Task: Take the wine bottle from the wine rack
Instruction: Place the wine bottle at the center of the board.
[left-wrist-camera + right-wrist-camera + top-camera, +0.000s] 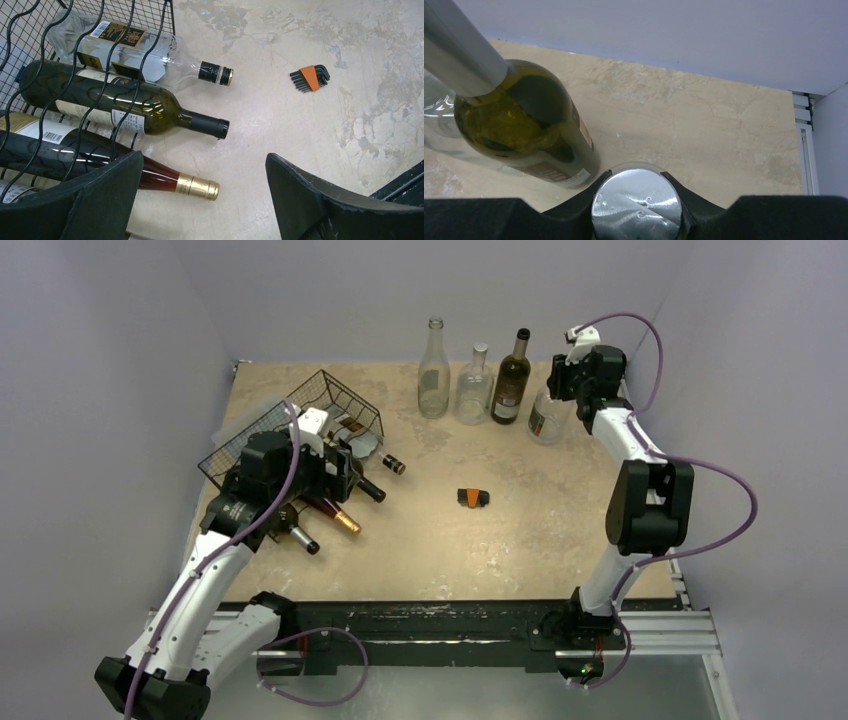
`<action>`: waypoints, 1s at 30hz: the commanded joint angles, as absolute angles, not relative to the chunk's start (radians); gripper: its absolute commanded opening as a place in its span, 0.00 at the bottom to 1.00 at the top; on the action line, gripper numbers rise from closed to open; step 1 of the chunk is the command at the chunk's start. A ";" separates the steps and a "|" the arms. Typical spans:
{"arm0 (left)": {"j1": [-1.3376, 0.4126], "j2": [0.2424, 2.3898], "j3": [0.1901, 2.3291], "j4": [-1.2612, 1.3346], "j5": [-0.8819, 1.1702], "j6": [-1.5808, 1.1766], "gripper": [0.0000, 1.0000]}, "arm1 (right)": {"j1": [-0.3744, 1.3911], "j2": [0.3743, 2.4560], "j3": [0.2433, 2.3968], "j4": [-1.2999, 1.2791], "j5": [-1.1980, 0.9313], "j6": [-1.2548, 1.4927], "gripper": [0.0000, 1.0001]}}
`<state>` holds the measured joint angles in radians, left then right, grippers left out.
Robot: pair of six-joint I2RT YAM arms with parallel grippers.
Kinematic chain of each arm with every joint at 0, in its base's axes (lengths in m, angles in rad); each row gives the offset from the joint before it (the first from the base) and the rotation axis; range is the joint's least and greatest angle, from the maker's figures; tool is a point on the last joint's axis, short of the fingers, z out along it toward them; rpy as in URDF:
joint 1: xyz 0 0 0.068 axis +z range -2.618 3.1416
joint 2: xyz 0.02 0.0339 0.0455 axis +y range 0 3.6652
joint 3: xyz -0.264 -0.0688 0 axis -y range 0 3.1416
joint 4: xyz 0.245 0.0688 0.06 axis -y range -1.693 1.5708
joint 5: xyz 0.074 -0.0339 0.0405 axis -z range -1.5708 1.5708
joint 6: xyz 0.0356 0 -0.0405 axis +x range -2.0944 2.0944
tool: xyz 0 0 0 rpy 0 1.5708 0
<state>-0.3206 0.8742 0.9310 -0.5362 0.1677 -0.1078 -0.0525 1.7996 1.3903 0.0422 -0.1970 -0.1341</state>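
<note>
The black wire wine rack [262, 425] sits at the table's left with several wine bottles lying in it, necks pointing right. In the left wrist view I see a clear bottle [150, 52], a green bottle with a black cap [125, 102] and a dark amber bottle with a gold cap [195, 186] under the rack's wavy wires [30, 30]. My left gripper [205, 159] hangs open over the bottle necks at the rack's edge, holding nothing. At the back right, my right gripper [636, 176] is shut on the silver cap [638, 207] of an upright clear bottle [546, 420].
Three more bottles stand along the back edge: a tall clear one [433, 370], a squat clear one [475, 388] and a dark one [512, 380], which appears olive [524, 125] right beside the held cap. An orange-and-black hex key set [472, 498] lies mid-table.
</note>
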 commanded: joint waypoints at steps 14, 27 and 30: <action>-0.305 0.882 0.936 -0.493 0.179 -0.093 0.92 | -0.054 1.662 1.371 0.251 -0.223 -0.099 0.67; -0.305 0.863 0.936 -0.495 0.184 -0.110 0.95 | -0.055 1.273 1.085 0.181 -0.311 -0.159 0.94; -0.305 0.855 0.933 -0.497 0.176 -0.119 0.99 | -0.057 1.165 1.042 0.103 -0.388 -0.178 0.95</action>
<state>-0.3141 0.8791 0.9310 -0.5358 0.1707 -0.1120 -0.0536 1.2972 1.0775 0.1699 -0.2790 -0.1394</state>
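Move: The round clear bottle stands upright in the right fingers, its neck and silver cap between them and its middle about 8 cm straight below that hand. The dark wine bottle stands some 12 cm left of the hand and 2 cm farther out. A stoppered clear bottle is roughly 21 cm left and 4 cm ahead. From the left hand, the round bottle lies about 54 cm right and 26 cm ahead, some 12 cm lower. The round clear bottle's neck is let go as the right fingers, still shut on it at first, open wide after a brief hold. The right hand rises about 12 cm clear of the silver cap, then draws back some 10 cm towards its base, away from the row of bottles, the fingertips tilting up nearly 20 degrees on the way. ##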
